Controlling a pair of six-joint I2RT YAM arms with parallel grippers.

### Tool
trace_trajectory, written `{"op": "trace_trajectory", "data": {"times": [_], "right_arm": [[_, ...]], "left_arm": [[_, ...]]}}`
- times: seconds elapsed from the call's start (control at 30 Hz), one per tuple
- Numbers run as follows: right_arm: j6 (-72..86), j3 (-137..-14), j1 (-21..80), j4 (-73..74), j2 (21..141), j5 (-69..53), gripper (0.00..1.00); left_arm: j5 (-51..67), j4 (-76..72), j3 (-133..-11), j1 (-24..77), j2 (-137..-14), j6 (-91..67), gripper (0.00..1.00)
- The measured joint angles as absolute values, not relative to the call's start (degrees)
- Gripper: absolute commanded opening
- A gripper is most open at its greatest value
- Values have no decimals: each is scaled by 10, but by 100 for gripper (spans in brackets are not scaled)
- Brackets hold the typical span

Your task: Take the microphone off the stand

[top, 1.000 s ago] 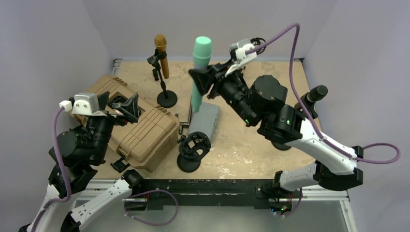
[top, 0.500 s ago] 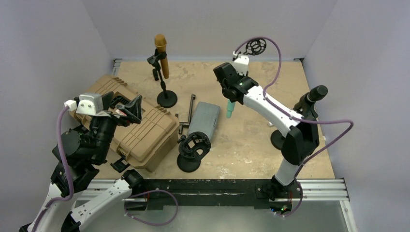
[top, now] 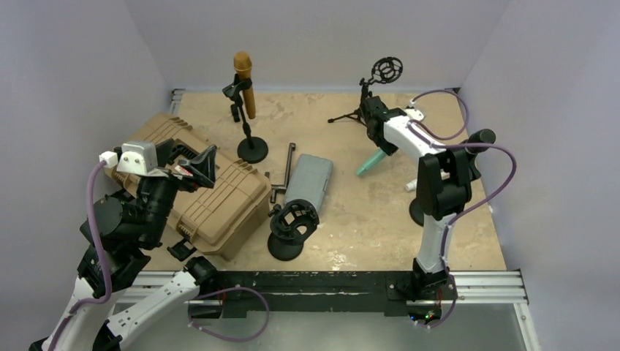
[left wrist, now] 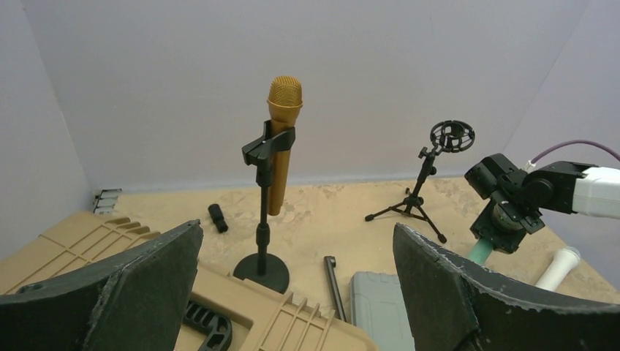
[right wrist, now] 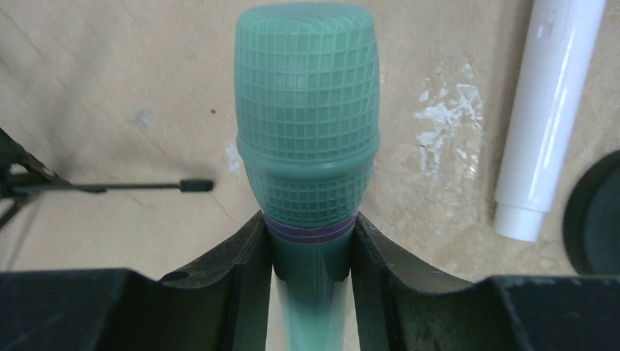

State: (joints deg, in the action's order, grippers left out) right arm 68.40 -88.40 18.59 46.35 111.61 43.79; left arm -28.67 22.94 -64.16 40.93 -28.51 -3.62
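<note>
A gold microphone [top: 244, 82] stands clipped in a black stand [top: 251, 140] at the back left; it also shows in the left wrist view [left wrist: 282, 139]. My right gripper [top: 381, 140] is shut on a teal microphone [top: 369, 163] just below its mesh head [right wrist: 307, 110], low over the table at the back right. I cannot tell whether the teal microphone touches the table. My left gripper [top: 191, 165] is open and empty above the tan case [top: 219, 201], its fingers [left wrist: 131, 292] wide apart.
An empty shock-mount tripod stand [top: 385, 72] is behind the right gripper. A white tube [right wrist: 550, 117] lies right of the teal microphone. A black microphone on a stand [top: 477, 142] is at the right. A grey case [top: 310, 183] and a black shock-mount stand [top: 292, 228] sit mid-table.
My right arm swung from high near the camera down to the back right, carrying the teal microphone down to table level. My left gripper barely moved.
</note>
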Motion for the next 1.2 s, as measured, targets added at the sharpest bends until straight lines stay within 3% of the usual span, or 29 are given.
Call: {"op": "trace_trajectory", "data": {"times": [0.27,0.53,0.7,0.93,1.0,1.2], "right_arm": [[792,-1042,157,562,1252,491,0],[827,-1044,138,611,1315,527,14],[791,-1017,133,584,1313,531,32],[717,-1012,134,528,1308,534,93],[692,-1012,136,517,1305,538,98],[650,-1013,168,517,1284,562,99]], "left_arm": [[-287,228,-641,409,-278,-37,100],[-285,227,-638,409,-276,-37,100],[-285,227,-638,409,-273,-38,100],[-284,227,-638,409,-273,-38,100],[-283,227,-638,409,-273,-38,100],[-280,227,-638,409,-274,-38,100]]}}
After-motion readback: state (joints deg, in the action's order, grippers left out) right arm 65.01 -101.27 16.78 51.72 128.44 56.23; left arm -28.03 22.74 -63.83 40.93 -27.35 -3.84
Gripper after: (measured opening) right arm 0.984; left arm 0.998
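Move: Still gripping the green microphone just below its neck band, the right hand is headed for a bare table patch about 2 cm ahead, 6 cm to its right and 8 cm below. The tripod stand is some 15 cm ahead and 7 cm left; the white microphone lies about 6 cm back and 12 cm right, with the black mic stand roughly 16 cm back and 9 cm right. From the left hand, the patch lies about 25 cm ahead, 58 cm right and 42 cm below. Swinging right and down with the held green microphone, the right hand goes about 6 cm right and 7 cm down onto the bare patch, first edging forward nearly 4 cm, then easing back, the wrist turning some 15 degrees clockwise. It pauses low, opens its fingers wide to let go, edges a little forward, and lifts off about 3 cm, drifting left as the wrist turns back. ##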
